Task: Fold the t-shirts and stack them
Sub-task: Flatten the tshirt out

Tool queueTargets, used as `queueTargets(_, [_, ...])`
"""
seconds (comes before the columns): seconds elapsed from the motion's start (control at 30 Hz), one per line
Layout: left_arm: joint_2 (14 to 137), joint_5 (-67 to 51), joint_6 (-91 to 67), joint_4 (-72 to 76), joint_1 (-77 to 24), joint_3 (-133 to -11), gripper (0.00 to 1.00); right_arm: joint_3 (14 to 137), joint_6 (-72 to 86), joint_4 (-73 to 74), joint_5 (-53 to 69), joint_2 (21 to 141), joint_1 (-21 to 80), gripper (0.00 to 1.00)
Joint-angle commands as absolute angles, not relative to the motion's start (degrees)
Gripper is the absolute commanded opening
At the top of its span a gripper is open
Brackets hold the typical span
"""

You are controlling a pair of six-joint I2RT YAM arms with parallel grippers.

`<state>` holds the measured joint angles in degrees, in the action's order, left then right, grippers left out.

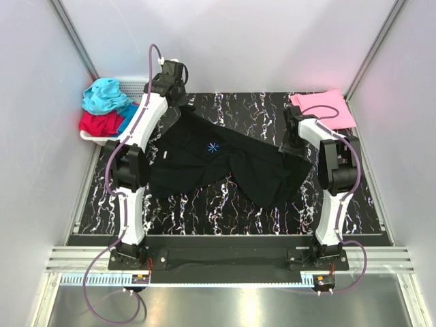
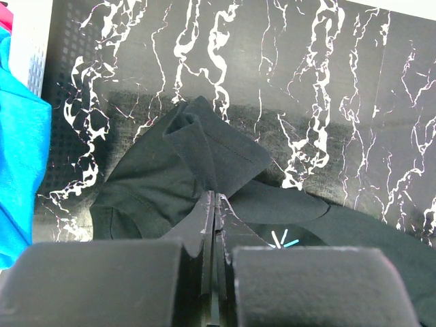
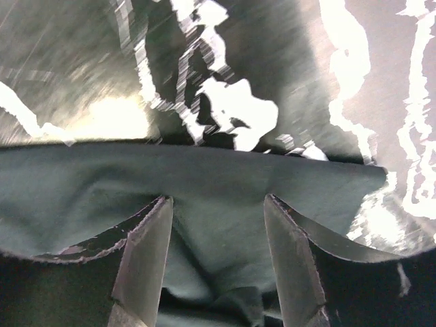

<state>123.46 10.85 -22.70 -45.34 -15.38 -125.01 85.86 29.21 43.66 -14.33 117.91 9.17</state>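
Note:
A large black t-shirt (image 1: 231,160) with a small light-blue starburst mark (image 1: 213,147) lies spread and rumpled across the middle of the table. My left gripper (image 1: 181,101) is at its back-left corner, shut on a lifted fold of the black t-shirt (image 2: 204,153); in the left wrist view the left gripper (image 2: 214,199) pinches the cloth tight. My right gripper (image 1: 291,139) sits at the shirt's right edge. In the right wrist view the right gripper (image 3: 216,199) stands open, low over the black t-shirt (image 3: 225,177), cloth lying between its fingers. A folded pink t-shirt (image 1: 325,107) lies at the back right.
A white lattice basket (image 1: 137,86) at the back left holds a teal shirt (image 1: 105,95), a red one (image 1: 99,125) and a blue one (image 1: 129,116). The black marbled table (image 1: 225,211) has white walls on three sides. The basket (image 2: 37,51) edge shows left of the held fold.

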Motion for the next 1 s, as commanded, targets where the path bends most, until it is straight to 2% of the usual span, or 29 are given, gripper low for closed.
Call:
queueTargets(0.0, [119.9, 10.1, -22.2, -43.0, -14.8, -125.0, 0.0, 84.4, 29.0, 41.2, -16.8, 115.0, 6.2, 0.64])
queueTargets(0.23, [120.1, 9.4, -22.4, -43.1, -14.7, -125.0, 0.0, 81.1, 28.6, 38.2, -15.7, 111.8, 1.8, 0.63])
queueTargets(0.67, [120.8, 9.1, -22.4, -42.9, -14.5, -125.1, 0.0, 77.8, 27.0, 33.6, -15.0, 102.1, 1.1, 0.6])
queueTargets(0.97, [120.8, 12.7, -22.9, -43.1, -14.4, -123.9, 0.0, 78.8, 27.5, 33.2, -12.7, 107.9, -2.0, 0.6])
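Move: The right hand is down at the black shirt's far edge on its right side; the shirt's far right corner lies about 8 cm to its right and 2 cm back, barely below the fingertips. Wrinkles stand some 4 cm behind the hand and 2 cm left, and the pink folded shirt about 17 cm ahead and 11 cm right. From the left hand, that corner is roughly 48 cm right, 16 cm back and 19 cm down. With its fingers spread and low on the cloth just inside the far edge, the right hand sweeps about 5.5 cm to the right towards the shirt's far right corner, staying level and turning slightly clockwise, and smooths the cloth as it goes. It then rises clear by some 5 cm while the wrist tilts the fingertips about 10 degrees forward, and finally eases a little right and down again, still open, as the left hand stays in place and keeps its shut pinch on the raised far left part of the shirt. ##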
